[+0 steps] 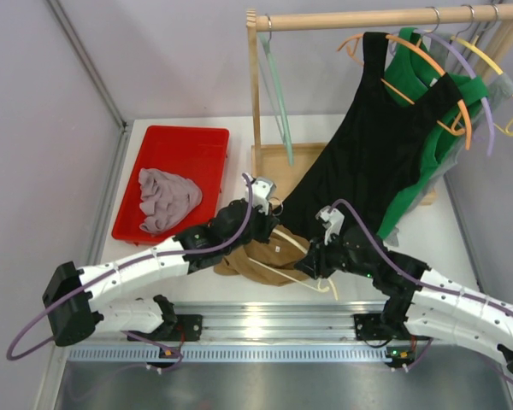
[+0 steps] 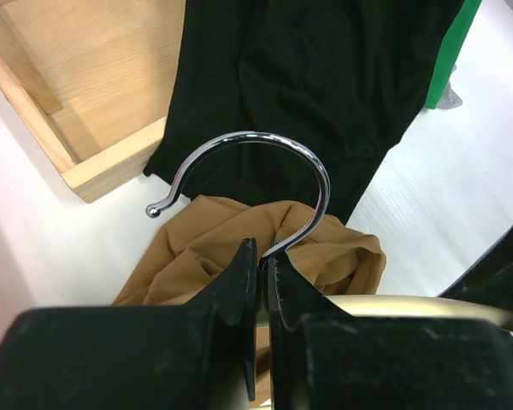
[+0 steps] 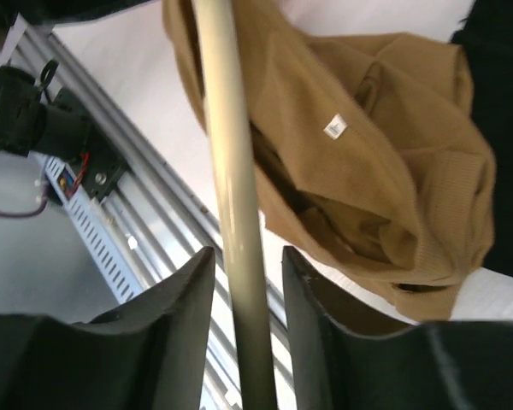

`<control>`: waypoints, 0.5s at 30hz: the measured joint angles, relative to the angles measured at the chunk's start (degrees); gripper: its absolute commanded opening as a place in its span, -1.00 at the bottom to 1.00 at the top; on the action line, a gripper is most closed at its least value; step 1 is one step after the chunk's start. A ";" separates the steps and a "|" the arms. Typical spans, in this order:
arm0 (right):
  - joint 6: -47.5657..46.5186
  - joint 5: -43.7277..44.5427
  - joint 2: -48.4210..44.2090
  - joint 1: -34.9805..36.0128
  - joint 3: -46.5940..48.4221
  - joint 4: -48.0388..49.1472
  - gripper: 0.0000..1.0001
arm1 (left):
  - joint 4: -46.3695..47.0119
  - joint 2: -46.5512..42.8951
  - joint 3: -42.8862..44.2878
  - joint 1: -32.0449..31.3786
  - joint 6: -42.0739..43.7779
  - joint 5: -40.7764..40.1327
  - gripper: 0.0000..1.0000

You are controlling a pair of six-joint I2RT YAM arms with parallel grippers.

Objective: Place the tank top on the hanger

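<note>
The tan-brown tank top (image 1: 255, 261) lies crumpled on the table between my two arms. The cream-white hanger (image 1: 306, 248) is held up above it. My left gripper (image 2: 262, 256) is shut on the stem of the hanger's metal hook (image 2: 256, 135), with the tank top (image 2: 214, 239) just beyond it. My right gripper (image 3: 248, 252) is open. The hanger's cream arm (image 3: 231, 154) runs between its fingers with a gap on each side. The tank top (image 3: 359, 154), with a small white label, lies just right of that arm. From above, the left gripper (image 1: 269, 213) and the right gripper (image 1: 312, 260) sit close together.
A red tray (image 1: 175, 141) at back left holds a mauve-grey cloth (image 1: 164, 198). A wooden rack (image 1: 368, 19) stands at the back on its base (image 1: 278, 158). It carries a black garment (image 1: 376, 145) that drapes down to the table, a green garment (image 1: 427, 85) and several coloured hangers.
</note>
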 measured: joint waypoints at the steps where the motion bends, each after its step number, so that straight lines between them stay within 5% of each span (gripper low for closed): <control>1: 0.52 1.29 0.04 0.04 0.70 -0.74 -0.13 | 0.09 0.00 -0.04 0.00 -0.04 0.02 -1.00; 4: 1.88 5.55 -0.04 0.07 3.39 -3.96 0.11 | 0.28 -0.07 -0.22 -0.02 0.13 0.26 -1.00; 10: 6.34 13.88 -1.95 0.07 8.98 -12.52 0.29 | 0.24 -0.26 -0.31 -0.63 1.27 0.63 -1.00; 15: 12.28 22.62 -2.12 0.07 14.64 -21.66 0.09 | 0.22 -2.01 -0.74 -1.49 2.93 0.44 -1.00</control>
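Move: The tank top lies bunched on the table about 10 cm to the left of my right hand, 4 cm ahead and some 13 cm below. The hanger's free arm end sticks out roughly 7 cm to this hand's right and 8 cm nearer me; the black garment's hem is about 10 cm ahead and 4 cm to the right. From my left hand, shut on the hanger by its hook, the tank top is about 6 cm back, 2 cm left and 18 cm down. I spread my right fingers wider and bring them clear of the hanger's arm, drawing that hand to the right and up by about 5 cm each while it also edges forward past the arm, turning clockwise some 25 degrees. My left hand keeps its pinch at the hanger's neck, easing back only about a centimetre. ##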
